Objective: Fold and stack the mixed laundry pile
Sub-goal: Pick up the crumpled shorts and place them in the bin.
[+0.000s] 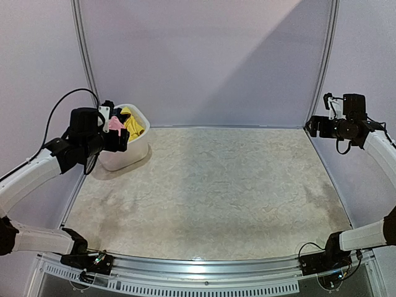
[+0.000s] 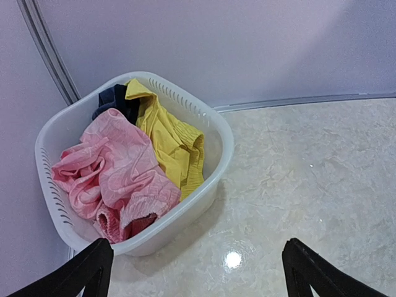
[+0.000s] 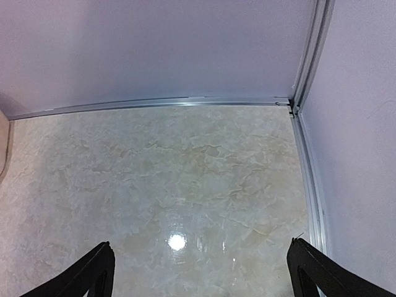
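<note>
The laundry pile lies in a white plastic tub (image 2: 216, 133) at the table's far left. In the left wrist view a pink ruffled piece (image 2: 114, 176) lies in front, a yellow piece (image 2: 170, 145) beside it on the right, and a navy piece (image 2: 112, 99) peeks out at the back. The tub (image 1: 139, 150) with pink (image 1: 115, 125) and yellow (image 1: 133, 124) cloth also shows in the top view. My left gripper (image 1: 117, 137) hovers open and empty just in front of the tub. My right gripper (image 1: 315, 127) is open and empty, raised at the far right.
The marbled tabletop (image 1: 210, 192) runs between the arms. Pale walls with metal frame rails (image 1: 83, 55) close the back and sides. The right wrist view shows the back right corner (image 3: 292, 106) and bare tabletop.
</note>
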Motion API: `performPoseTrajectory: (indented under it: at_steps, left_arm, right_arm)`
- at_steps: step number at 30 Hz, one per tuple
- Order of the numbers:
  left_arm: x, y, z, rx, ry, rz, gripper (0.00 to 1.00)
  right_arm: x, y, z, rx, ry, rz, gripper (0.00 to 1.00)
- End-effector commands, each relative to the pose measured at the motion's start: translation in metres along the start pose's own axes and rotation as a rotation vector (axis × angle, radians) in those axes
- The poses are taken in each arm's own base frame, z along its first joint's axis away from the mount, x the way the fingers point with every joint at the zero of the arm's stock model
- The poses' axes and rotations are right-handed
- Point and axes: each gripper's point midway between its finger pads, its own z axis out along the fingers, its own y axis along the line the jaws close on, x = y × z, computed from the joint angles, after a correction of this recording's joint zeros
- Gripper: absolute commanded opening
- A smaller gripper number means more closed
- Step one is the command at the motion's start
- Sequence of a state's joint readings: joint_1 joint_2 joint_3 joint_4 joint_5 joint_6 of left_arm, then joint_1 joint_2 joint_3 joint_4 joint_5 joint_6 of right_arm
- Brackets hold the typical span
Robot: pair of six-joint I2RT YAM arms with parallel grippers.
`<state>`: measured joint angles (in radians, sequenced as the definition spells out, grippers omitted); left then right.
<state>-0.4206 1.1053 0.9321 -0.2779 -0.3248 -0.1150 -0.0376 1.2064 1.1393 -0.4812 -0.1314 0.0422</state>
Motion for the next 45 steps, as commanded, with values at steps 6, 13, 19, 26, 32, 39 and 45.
performPoseTrajectory:
  at_steps: [6, 13, 19, 26, 32, 39, 45]
  left_arm:
    - [-0.078, 0.027, 0.004, -0.228, 0.095, 0.073, 0.94]
    - [-0.101, 0.036, 0.048, -0.287, 0.194, 0.015, 0.94]
    - [-0.092, 0.05, 0.095, -0.325, 0.249, -0.062, 0.88]
    - [-0.066, 0.076, 0.146, -0.347, 0.358, -0.149, 0.8]
    - [-0.009, 0.091, 0.172, -0.43, 0.531, -0.15, 0.8]
    - [0.028, 0.094, 0.183, -0.422, 0.623, -0.166, 0.74]
    - [0.05, 0.094, 0.19, -0.384, 0.675, -0.192, 0.63]
  right_arm:
    - [0.016, 0.049, -0.015, -0.293, -0.004, -0.195, 0.99]
    - [0.005, 0.061, -0.018, -0.36, -0.021, -0.169, 0.99]
    - [0.006, 0.065, -0.017, -0.389, -0.007, -0.153, 0.99]
    - [0.009, 0.065, -0.018, -0.388, 0.006, -0.152, 0.99]
    - [0.01, 0.065, -0.016, -0.39, 0.017, -0.152, 0.99]
    - [0.012, 0.065, -0.012, -0.396, 0.03, -0.15, 0.99]
    - [0.014, 0.065, -0.01, -0.398, 0.036, -0.151, 0.99]
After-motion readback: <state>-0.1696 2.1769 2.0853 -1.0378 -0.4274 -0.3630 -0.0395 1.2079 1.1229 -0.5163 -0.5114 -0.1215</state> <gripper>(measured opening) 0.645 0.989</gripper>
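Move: The pink shorts lie crumpled in the white bin, about 22 cm ahead of the left hand, 12 cm to its left and 19 cm below. The yellow shorts lie beside them, roughly 8 cm to their right and 6 cm farther out; the dark blue cloth is some 12 cm beyond the pink and about 2 cm to its left, both at much the pink's height. From the right hand the pink shorts are about 90 cm left, 20 cm ahead and 20 cm below. Over the pink shorts goes the left hand, first rising about 11 cm as it reaches forward, then curving on forward and left and sinking some 20 cm to their near end, tipping steeply down, swinging counter-clockwise and partly closing its open fingers. The right hand drifts 6 cm left, turning about 25 degrees counter-clockwise, fingers wide. ##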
